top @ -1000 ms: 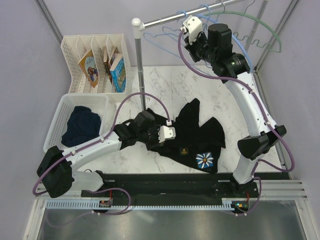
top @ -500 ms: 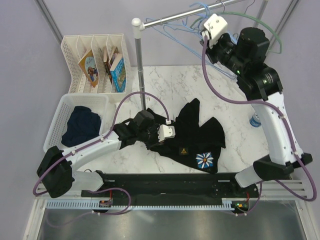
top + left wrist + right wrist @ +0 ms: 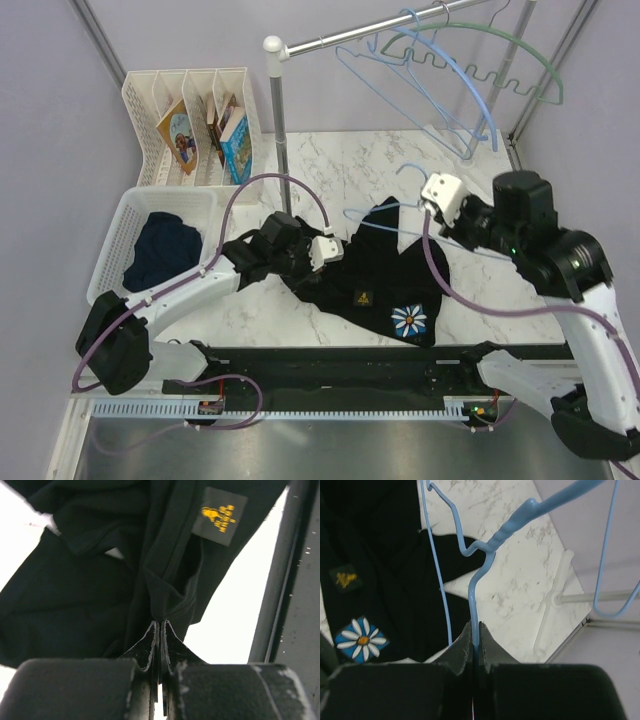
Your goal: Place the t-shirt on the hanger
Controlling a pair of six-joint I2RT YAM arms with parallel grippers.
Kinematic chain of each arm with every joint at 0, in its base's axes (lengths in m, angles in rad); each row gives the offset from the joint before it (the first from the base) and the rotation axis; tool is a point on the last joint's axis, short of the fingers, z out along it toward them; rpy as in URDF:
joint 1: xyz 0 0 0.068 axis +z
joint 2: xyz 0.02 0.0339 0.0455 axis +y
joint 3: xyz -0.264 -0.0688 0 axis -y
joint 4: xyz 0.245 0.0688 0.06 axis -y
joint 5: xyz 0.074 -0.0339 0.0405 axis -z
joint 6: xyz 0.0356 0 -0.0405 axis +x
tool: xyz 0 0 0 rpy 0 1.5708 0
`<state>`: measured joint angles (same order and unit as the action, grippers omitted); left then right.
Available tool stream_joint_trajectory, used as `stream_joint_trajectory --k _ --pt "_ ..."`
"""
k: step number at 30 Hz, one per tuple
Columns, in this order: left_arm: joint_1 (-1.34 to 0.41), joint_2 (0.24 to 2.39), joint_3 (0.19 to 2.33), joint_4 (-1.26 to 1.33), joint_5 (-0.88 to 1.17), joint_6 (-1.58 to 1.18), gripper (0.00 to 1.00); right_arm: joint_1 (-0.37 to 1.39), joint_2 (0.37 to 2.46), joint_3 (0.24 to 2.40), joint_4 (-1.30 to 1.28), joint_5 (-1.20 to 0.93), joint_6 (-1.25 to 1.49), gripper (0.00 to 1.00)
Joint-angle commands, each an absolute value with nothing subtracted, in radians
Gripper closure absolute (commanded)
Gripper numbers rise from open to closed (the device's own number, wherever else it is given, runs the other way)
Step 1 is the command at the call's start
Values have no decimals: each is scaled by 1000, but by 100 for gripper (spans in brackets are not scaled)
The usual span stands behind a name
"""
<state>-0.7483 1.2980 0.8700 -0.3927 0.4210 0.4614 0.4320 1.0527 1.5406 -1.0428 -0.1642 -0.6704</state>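
The black t-shirt (image 3: 390, 270) lies crumpled on the marble table, its white daisy (image 3: 408, 320) and yellow emblem (image 3: 366, 297) facing up. My left gripper (image 3: 338, 260) is shut on a fold of the shirt's left edge; in the left wrist view the fingertips (image 3: 160, 623) pinch dark fabric (image 3: 90, 590) below the emblem label (image 3: 218, 516). My right gripper (image 3: 428, 208) is shut on the light-blue wire hanger (image 3: 380, 215), held high over the shirt's upper part. In the right wrist view the hanger (image 3: 472, 587) rises from between the gripper (image 3: 475, 625) tips, above the shirt (image 3: 385, 570).
A metal rail on a post (image 3: 280, 130) at the back carries a green arched hanger (image 3: 520, 50) and more blue hangers (image 3: 460, 110). A white basket (image 3: 120, 225) with a navy garment (image 3: 165, 250) sits at left. Behind it stands a white file rack (image 3: 140, 100) with books.
My right arm has swung down from the rail, carrying the light-blue hanger to high above the t-shirt. My left gripper has shifted slightly back, still gripping the fabric.
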Motion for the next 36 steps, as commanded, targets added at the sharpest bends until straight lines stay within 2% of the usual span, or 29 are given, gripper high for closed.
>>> stream_joint_trajectory --k 1,5,11,19,36 --pt "-707 1299 891 -377 480 413 98 431 887 1477 -1247 -133 -687 100" --pt "-689 1298 888 -376 486 403 98 431 833 1477 -1377 -234 -742 100" --pt "-683 1296 894 -377 508 384 98 431 845 1405 -1410 -308 -799 100" --pt "-681 1295 902 -385 526 382 98 431 837 1177 -1224 -400 -753 100" --pt "-681 1276 900 -400 523 403 98 430 891 1181 -1091 -350 -756 100"
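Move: The right hand holds the blue hanger beside its neck. The t-shirt opening that the left fingers pinch lies about 23 cm to its left, 4 cm back and some 23 cm below. Down on the shirt, roughly 31 cm below the right hand, the label is about 13 cm left and 9 cm back, the daisy patch 4 cm left and 13 cm back. The left hand is already at that opening. Still pinching the hanger, the right hand draws back about 10 cm, drifting a little right, then sinks some 12 cm towards the shirt, tipping its fingers down about 20 degrees and edging forward again at the end, so the hanger's free shoulder comes in over the label. The left hand keeps its pinch on the shirt and stays nearly still. ##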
